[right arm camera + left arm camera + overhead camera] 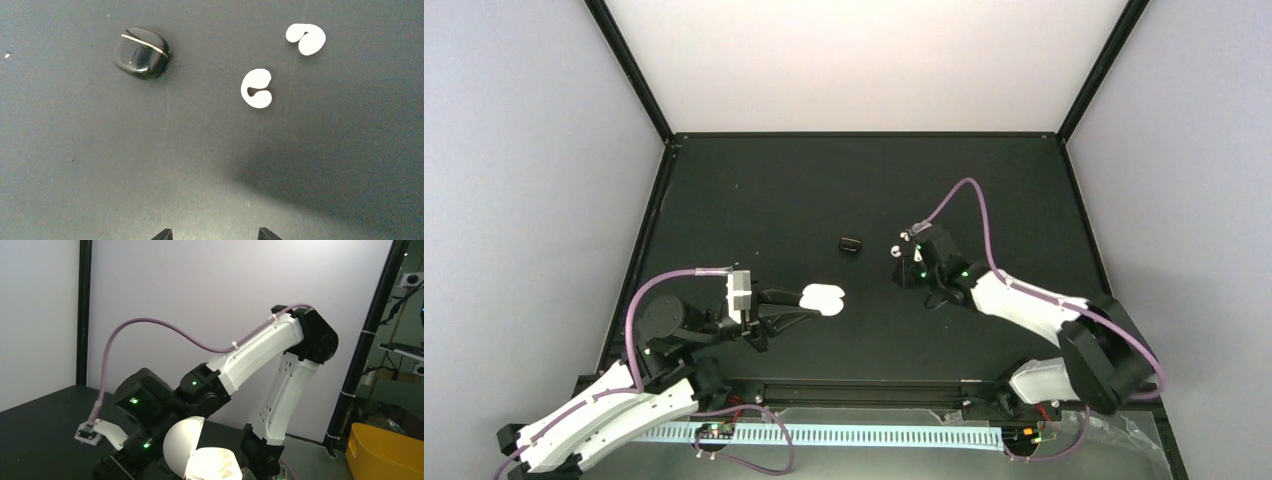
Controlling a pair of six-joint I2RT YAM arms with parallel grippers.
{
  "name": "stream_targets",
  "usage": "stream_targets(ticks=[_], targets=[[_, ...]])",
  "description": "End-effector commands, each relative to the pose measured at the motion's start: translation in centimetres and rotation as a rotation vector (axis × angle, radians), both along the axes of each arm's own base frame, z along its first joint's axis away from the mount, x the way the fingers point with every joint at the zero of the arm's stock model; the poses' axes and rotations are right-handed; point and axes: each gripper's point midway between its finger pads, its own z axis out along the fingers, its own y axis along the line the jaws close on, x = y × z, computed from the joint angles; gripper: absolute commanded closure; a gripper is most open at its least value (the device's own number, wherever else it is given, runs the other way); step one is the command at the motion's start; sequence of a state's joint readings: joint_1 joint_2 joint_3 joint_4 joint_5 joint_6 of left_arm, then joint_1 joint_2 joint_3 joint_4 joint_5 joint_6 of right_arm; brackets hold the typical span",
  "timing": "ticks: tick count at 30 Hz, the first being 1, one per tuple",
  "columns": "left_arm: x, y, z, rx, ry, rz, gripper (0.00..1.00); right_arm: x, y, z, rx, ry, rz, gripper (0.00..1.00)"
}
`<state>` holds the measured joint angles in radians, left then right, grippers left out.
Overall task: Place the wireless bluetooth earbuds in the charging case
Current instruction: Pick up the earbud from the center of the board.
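Observation:
An open white charging case (pixel 824 298) hangs just above the table left of centre, and my left gripper (pixel 809 300) is shut on it. In the left wrist view its lid (pixel 181 444) stands up and its base (pixel 216 466) is washed out by glare. Two glossy white earbuds (pixel 257 88) (pixel 305 38) lie loose on the black table. My right gripper (pixel 214 234) hovers short of them, open, with nothing between its fingertips (pixel 165 234). In the top view the right gripper (pixel 904 272) is right of centre.
A closed glossy black case (pixel 141 52) with a gold seam lies left of the earbuds, at the table's middle (pixel 851 244). My right arm (pixel 270 350) fills the left wrist view. A yellow bin (pixel 382 452) stands off the table. Black frame posts edge the table.

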<state>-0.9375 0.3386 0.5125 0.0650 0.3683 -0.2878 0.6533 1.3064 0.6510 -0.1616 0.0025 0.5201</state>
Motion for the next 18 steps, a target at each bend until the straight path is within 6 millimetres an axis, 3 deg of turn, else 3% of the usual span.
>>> stream_targets(ticks=[1,6,12,18], targets=[[0.0,-0.4,-0.7,0.035,-0.004,-0.007,0.98,3.6,1.4,0.9,0.005,-0.082,-0.012,0.56],[0.0,-0.4,-1.1,0.047,-0.01,-0.004,0.98,5.3,2.7,0.8,-0.035,-0.093,0.029,0.56],[0.2,-0.6,-1.7,0.056,-0.009,0.0,0.99,7.1,3.3,-1.5,-0.083,-0.029,0.046,0.58],[0.4,-0.9,-2.0,0.069,-0.014,0.002,0.99,8.1,3.7,-2.2,-0.089,-0.023,0.036,0.59]])
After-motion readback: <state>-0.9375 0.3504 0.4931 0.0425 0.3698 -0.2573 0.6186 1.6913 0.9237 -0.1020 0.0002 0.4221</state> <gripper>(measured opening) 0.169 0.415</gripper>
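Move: The nearer white earbud lies about 11 cm ahead of the right hand, some 2 cm to its left and roughly 7 cm below it. The other white earbud sits 4 cm beyond that one and 3 cm to its right; the black case is about 12 cm ahead and 13 cm to the left of the right hand. From the left hand the nearer earbud is some 30 cm ahead, 16 cm to the right and 34 cm below. Towards the nearer white earbud the right hand sweeps low over the board, some 7 cm forward and 3–4 cm left, sinking about 3 cm, most of that at the end once the forward travel dies away. The fingers stay part open and slanted down, touching nothing yet. The left hand keeps its hold on the open white case, sinking a centimetre or two. ##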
